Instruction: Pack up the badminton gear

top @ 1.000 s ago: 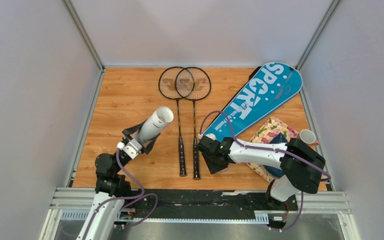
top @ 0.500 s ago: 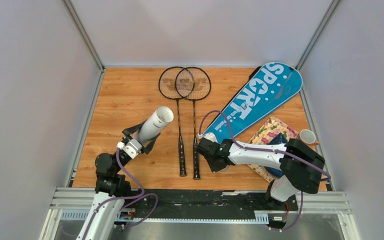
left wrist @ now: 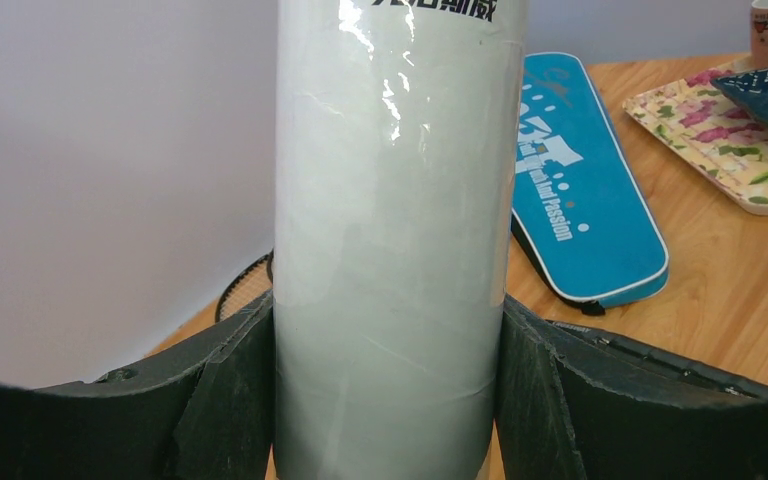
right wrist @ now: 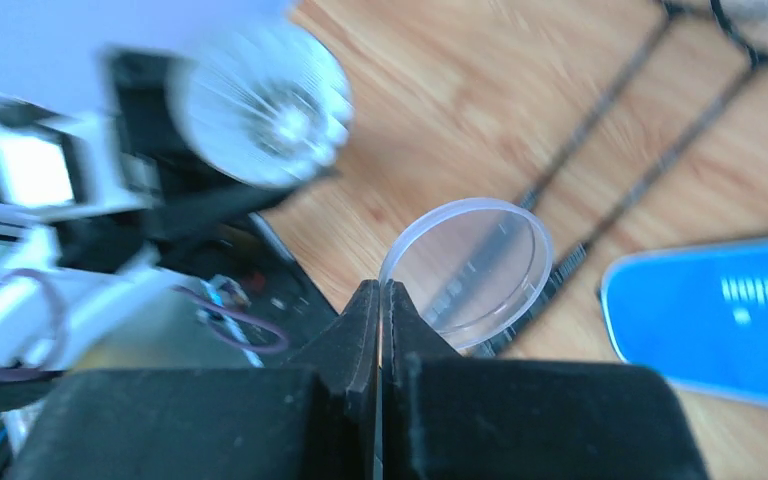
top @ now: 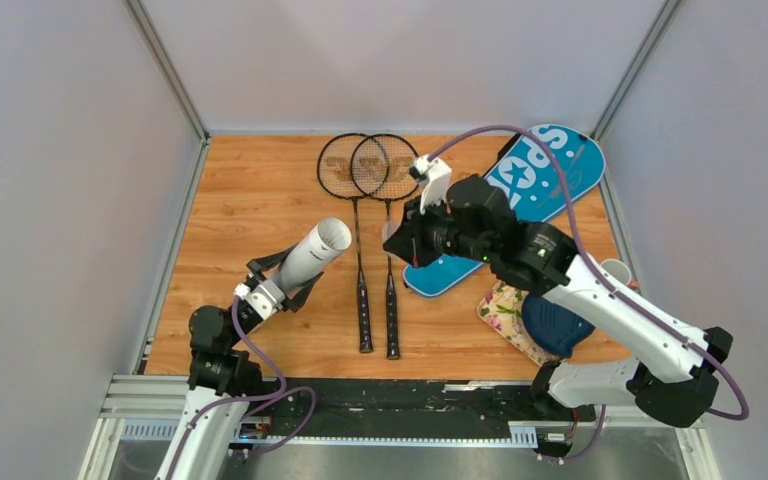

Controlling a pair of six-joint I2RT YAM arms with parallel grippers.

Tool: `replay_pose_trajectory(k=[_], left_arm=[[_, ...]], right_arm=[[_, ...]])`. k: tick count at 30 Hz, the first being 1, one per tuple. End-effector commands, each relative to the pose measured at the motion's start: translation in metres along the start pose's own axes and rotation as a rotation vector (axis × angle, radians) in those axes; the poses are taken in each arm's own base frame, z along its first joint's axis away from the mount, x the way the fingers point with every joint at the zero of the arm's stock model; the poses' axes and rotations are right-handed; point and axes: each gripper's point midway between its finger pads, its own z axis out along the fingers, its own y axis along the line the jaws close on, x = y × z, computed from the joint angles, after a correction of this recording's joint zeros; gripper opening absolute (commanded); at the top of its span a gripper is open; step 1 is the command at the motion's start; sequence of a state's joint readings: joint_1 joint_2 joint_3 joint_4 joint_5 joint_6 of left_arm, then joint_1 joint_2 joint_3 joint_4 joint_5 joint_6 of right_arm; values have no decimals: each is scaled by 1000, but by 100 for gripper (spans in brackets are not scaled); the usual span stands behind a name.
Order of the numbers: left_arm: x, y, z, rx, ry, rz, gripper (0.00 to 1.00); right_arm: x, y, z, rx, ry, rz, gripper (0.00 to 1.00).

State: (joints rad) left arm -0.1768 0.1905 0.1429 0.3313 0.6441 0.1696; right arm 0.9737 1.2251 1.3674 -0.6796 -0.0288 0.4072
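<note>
My left gripper (top: 278, 285) grips the long white tube (top: 312, 252) and holds it tilted, its open mouth up and to the right; the pads (left wrist: 235, 400) press both its sides (left wrist: 390, 250). In the right wrist view the tube mouth (right wrist: 260, 115) shows white feathers inside, blurred. My right gripper (right wrist: 381, 290) is shut on the rim of a clear round lid (right wrist: 470, 270), raised above the racket shafts (top: 397, 245). Two black rackets (top: 360, 260) lie side by side mid-table. The blue SPORT cover (top: 550, 180) lies at the back right, partly under my right arm.
A floral tray (top: 505, 305) with a dark blue shell-shaped object (top: 557, 325) lies at the right front, and a cup (top: 615, 270) stands beside it. Grey walls close the table at the back and both sides.
My right arm has risen from the table by the racket grips and swung back and up over the cover, with the clear lid in its jaws. The tube has hardly moved.
</note>
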Motion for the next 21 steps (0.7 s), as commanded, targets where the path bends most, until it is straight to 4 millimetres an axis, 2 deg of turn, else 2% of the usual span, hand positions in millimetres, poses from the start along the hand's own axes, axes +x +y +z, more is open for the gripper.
replay_pose_trajectory(k=[1,5,12,21], left_arm=[[13,-11,-3,25,17,-62,4],[14,-18,-3,58,9,-78,4],[15,-20,-4,63,10,-80,4],[18,-20,-4,64,18,-81,4]], right_arm=[[-49,52,-26,-228,-52,-43,0],[-64,75,-31,-326,-47,-28,0],[-75,92,-20,-392,-23,6,0],[-61,95,-3,-415,56,19,0]])
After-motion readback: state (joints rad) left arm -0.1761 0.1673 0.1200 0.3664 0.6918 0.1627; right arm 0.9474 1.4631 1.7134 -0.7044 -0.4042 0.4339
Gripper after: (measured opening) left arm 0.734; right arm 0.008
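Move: The open mouth of the tube that I'm tilting in my left hand lies about 10 cm to the left of my right hand, level with it in reach and some 3 cm higher. Of the rackets' handles, about 28 cm below, the nearer lies 4 cm to its left, the other 11, both 1-2 cm back. The bag's near end is roughly 9 cm ahead, 6 to its right, equally low. From my left hand, the mouth is about 5 cm right, level in reach and 9 above. I bring the clear cap, still pinched by its rim in my right fingertips, about 7 cm left to the tube mouth, first rising some 9 cm, then easing back down by about 3. On the way I swing the hand some 15-20 degrees counter-clockwise and keep the fingers shut. My left hand keeps its grip on the tube, easing back about a centimetre. ##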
